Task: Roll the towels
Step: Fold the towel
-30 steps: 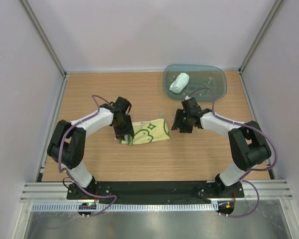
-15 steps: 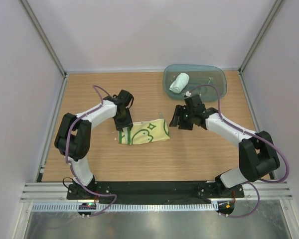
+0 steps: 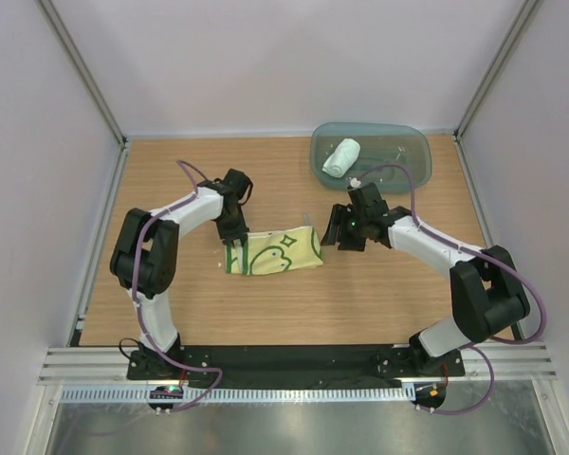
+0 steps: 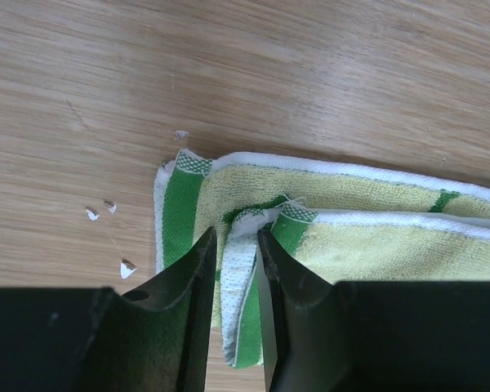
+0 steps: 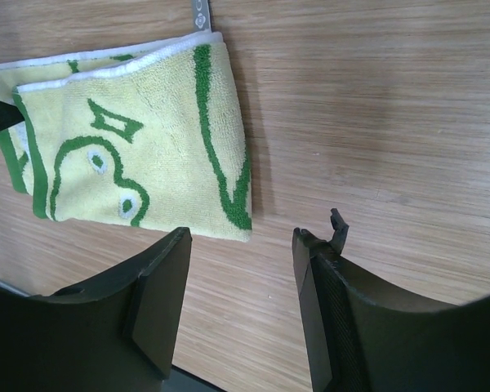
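The yellow towel [image 3: 277,251] with green drawings lies folded into a strip on the wooden table, between my two grippers. My left gripper [image 3: 234,237] is at its left end; in the left wrist view the jaws [image 4: 237,238] stand narrow, pinching a raised fold of the white and green edging [image 4: 243,269]. My right gripper [image 3: 339,233] hangs open just right of the strip's right end, with only bare wood between its fingers [image 5: 241,238]; the towel [image 5: 131,155] lies beyond them. The mint-white towel [image 3: 341,156] sits rolled up in the teal tray [image 3: 408,142].
The tray stands at the table's back right corner. Small white chips [image 4: 106,208] lie on the wood left of the yellow towel. A small grey label sticks out at the towel's far corner. Enclosure walls and posts ring the table.
My left gripper has shifted back along the towel's left end and its jaws have narrowed onto the edging. The right gripper has barely moved and stays open.
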Controlling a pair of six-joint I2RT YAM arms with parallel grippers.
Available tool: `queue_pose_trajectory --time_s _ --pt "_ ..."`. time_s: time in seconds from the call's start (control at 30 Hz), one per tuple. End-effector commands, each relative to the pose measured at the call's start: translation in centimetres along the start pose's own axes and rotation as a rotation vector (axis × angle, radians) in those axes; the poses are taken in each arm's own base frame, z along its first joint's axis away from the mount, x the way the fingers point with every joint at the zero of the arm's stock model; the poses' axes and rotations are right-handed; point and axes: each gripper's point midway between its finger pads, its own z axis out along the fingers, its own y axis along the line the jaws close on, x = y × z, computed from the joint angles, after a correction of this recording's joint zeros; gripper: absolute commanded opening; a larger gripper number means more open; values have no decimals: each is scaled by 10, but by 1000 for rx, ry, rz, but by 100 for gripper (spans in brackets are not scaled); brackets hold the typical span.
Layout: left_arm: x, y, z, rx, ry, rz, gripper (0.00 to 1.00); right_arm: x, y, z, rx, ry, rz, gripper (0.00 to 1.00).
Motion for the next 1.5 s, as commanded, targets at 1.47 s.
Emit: queue_pose_trajectory --time_s 1.47 --pt "-69 -29 -39 105 -147 124 1 9 -1 6 -10 19 -11 58"
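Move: The upper layer's left far corner on the folded towel sits practically between the left fingertips, about 1 cm below the hand point. The bottom layer's green-edged left strip lies some 2 cm left and 2 cm back of it. The towel's right end is roughly 17 cm to the right, level with it, and the grey tag about 15 cm right and 6 cm farther out. From the waiting right hand that corner is around 20 cm left, 2 cm farther out and 6 cm lower. Down under a centimetre first, the left hand settles on the towel and its half-closed fingers shut, pinching the upper layer's left corner. It then rises about 6 cm while reaching some 4 cm forward and slightly right, keeping the corner pinched, and the fingertips tilt a little forward. ##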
